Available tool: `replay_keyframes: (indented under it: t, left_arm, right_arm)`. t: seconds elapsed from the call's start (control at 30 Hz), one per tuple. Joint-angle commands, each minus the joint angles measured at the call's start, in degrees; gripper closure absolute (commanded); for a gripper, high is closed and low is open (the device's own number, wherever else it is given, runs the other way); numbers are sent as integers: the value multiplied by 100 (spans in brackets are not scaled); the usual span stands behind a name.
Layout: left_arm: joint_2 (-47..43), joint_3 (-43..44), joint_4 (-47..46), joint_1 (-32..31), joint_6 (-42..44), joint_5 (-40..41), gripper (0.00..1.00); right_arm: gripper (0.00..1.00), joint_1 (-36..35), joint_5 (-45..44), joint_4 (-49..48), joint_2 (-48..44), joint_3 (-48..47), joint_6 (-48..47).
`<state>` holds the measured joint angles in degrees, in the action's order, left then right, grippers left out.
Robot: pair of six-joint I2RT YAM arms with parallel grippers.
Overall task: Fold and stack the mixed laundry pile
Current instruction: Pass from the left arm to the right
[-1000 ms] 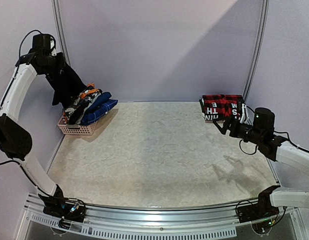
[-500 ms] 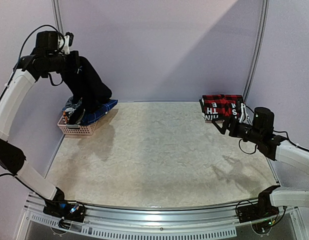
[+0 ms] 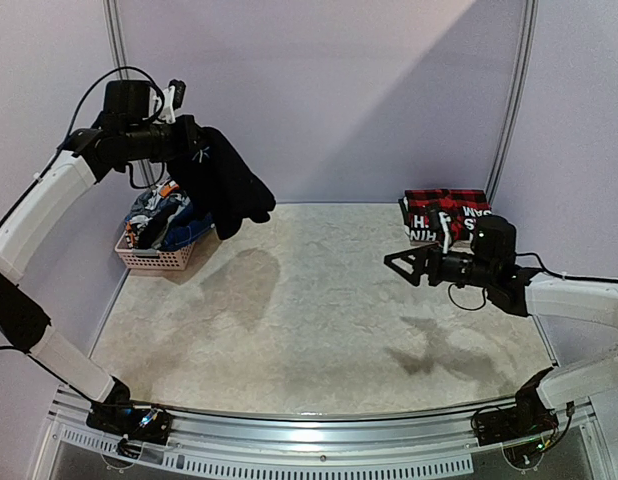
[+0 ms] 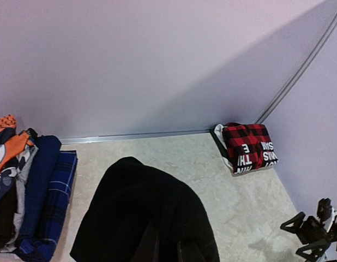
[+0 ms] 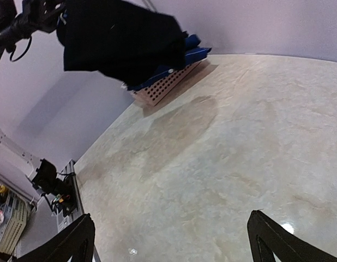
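The mixed laundry pile [image 3: 161, 218] fills a small pink basket [image 3: 154, 258] at the back left; blue plaid, navy and orange-patterned pieces [image 4: 26, 185] show in it. A large black garment [image 3: 229, 185] hangs in the air to the right of the basket, and my left gripper [image 3: 189, 140] is shut on its top. In the left wrist view this black cloth [image 4: 146, 213] covers the fingers. My right gripper [image 3: 401, 262] hovers open over the right middle of the table, its fingertips [image 5: 84, 221] wide apart with nothing between them.
A folded red-and-black plaid garment [image 3: 446, 212] with white lettering lies at the back right corner [image 4: 247, 146]. The basket [image 5: 163, 87] stands against the left wall. Purple walls close the table at the back and sides. The tabletop [image 3: 319, 310] is pale marbled.
My left arm has lifted the black garment out of the basket and swung it right over the table. My right gripper has moved left and forward, away from the red plaid stack.
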<state>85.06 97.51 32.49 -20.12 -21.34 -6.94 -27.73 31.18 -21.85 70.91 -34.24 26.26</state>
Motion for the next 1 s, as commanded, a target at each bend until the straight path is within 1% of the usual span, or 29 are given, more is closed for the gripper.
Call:
replay_keyframes:
  t: [0.0,0.17,0.37,0.47,0.57,0.77,0.9,0.97]
  left_arm:
    - [-7,-118,-910,-230,-383,-694,100]
    - [65,-370,-1350,-372,-505,-1720,100]
    - [10,-762,-1632,-576,-362,-2581,100]
    - [-30,-891,-1765,-716,-258,-2919,100]
    - [-73,-967,-1823,-858,-144,-3138,100]
    - [-107,-1043,-1853,-1064,-28,-3296,100]
    - [-110,-1042,-1857,-1140,-8,-3308,100]
    - [-116,-1026,-1829,-1160,23,-3301,100]
  right_arm:
    - [3,-555,160,-191,508,-476,-569]
    - [11,-620,307,-937,1124,-805,-199]
    - [18,-617,732,-1581,1945,-1367,415]
    - [20,-616,1062,-1872,2336,-1674,771]
    - [21,-613,1257,-2002,2623,-1928,1017]
    - [22,-613,1408,-2108,2940,-2059,1197]
    - [24,-613,1390,-2125,3080,-2046,1292]
    - [24,-612,1292,-1987,3056,-1991,1243]
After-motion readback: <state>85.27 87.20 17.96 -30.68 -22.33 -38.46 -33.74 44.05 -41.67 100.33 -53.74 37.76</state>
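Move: The left hand already pinches the black garment, whose middle hangs about 12 cm below it and 8 cm to its right; the right gripper it is being carried to lies roughly 45 cm right, 12 cm nearer the bases and 20 cm lower. The laundry basket stands some 22 cm left of the left hand, 12 cm farther out and 30 cm below. From the right hand, the garment's middle is about 38 cm left, 13 cm ahead and 8 cm higher, with the folded stack about 30 cm ahead, 20 cm right and 17 cm below. Keeping its pinch on the upper part of the black garment, the left hand carries it to the right and back, about 14 cm across and 9 cm towards the bases, while swinging some 40 degrees clockwise so that the hanging end is offered to the right gripper. The right hand comes to meet it, going about 11 cm left, dipping back slightly before easing forward, and turning a little counter-clockwise; its open fingers narrow by about a quarter and arrive at the garment's lower right edge, though whether they touch it yet can't be seen. ##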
